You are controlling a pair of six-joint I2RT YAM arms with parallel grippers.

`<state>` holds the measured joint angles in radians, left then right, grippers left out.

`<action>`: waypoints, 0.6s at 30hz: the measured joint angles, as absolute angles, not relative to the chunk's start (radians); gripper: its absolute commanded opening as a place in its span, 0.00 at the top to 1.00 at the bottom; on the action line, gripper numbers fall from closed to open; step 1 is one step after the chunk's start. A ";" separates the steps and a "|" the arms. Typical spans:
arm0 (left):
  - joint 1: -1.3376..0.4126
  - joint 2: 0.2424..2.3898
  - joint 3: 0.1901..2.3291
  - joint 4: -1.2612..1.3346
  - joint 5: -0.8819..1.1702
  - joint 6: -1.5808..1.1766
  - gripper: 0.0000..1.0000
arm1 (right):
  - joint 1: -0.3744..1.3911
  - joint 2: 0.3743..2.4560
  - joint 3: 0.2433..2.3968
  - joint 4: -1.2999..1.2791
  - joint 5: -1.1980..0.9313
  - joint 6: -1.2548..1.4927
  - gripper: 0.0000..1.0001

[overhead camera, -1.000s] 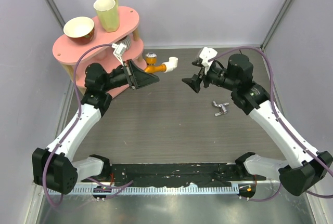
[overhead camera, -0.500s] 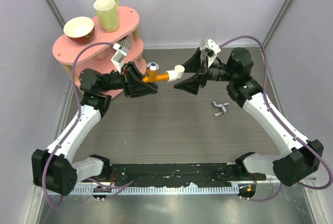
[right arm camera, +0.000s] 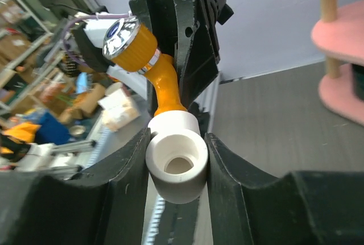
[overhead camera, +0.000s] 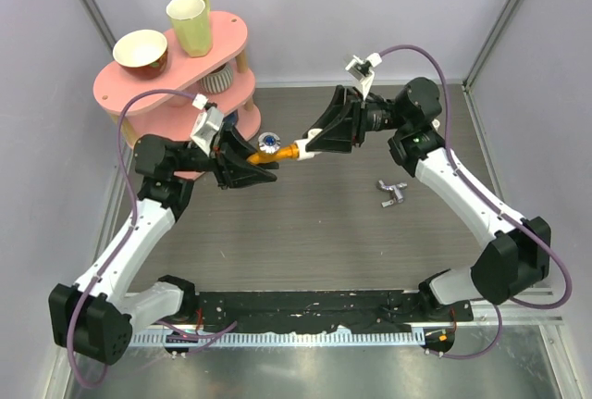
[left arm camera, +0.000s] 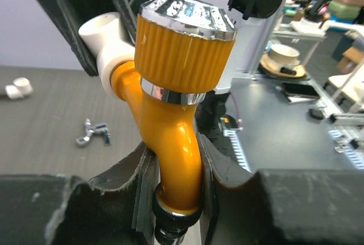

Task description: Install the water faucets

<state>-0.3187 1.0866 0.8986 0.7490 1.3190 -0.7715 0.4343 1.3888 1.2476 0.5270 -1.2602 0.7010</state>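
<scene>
The water faucets hang in the air between my two arms: an orange tap (overhead camera: 282, 151) with a silvery knob (overhead camera: 269, 143), joined at its far end to a short white pipe fitting (overhead camera: 306, 150). My left gripper (left arm camera: 173, 199) is shut on the tap's orange neck (left arm camera: 170, 137), with the ribbed knob (left arm camera: 185, 40) above the jaws. From the right, my right gripper (right arm camera: 177, 165) is shut on the white fitting (right arm camera: 176, 162), one pad against each side, and the fitting's open bore faces that camera. Beyond it the orange tap (right arm camera: 162, 80) runs to the left gripper.
A pink two-tier shelf (overhead camera: 176, 70) stands at the back left, carrying a bowl (overhead camera: 141, 48) and a pale yellow mug (overhead camera: 190, 24). A small silver tap piece (overhead camera: 393, 193) lies on the dark table under the right arm. Another white elbow piece (left arm camera: 17, 88) lies on the table.
The left arm brought the faucet towards the middle. The right gripper swung in from the right, reached the white fitting and closed on it.
</scene>
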 measured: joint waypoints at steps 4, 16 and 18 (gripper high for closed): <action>-0.320 1.028 0.898 0.593 1.317 -0.507 1.00 | 0.437 1.445 1.279 0.596 -1.295 0.922 0.99; -0.326 0.968 0.961 0.179 1.269 -0.099 1.00 | 0.429 1.500 1.289 0.723 -1.290 1.174 0.27; -0.326 0.971 0.955 0.197 1.258 -0.158 1.00 | 0.408 1.485 1.289 0.713 -1.271 1.116 0.25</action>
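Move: The white elbow already sits on the end of the orange faucet and between the right hand's finger pads, within about 1 cm of that hand. From the left hand, which holds the faucet, the elbow is about 9 cm right, 3 cm ahead and 1 cm higher. The faucet's body is some 6 cm left of the right hand and 2 cm back. The silver faucet lies on the table roughly 18 cm right of the right hand, 3 cm ahead and 38 cm below. The white elbow, still gripped at first, is twisted by the right hand rolling about 20 degrees, top going forward, while the left hand keeps its hold on the orange faucet, rolls it nearly as far the opposite way and sinks just over 1 cm. The right fingers then open, let go of the elbow and ease off forward and slightly up, as both wrists start rolling back. ##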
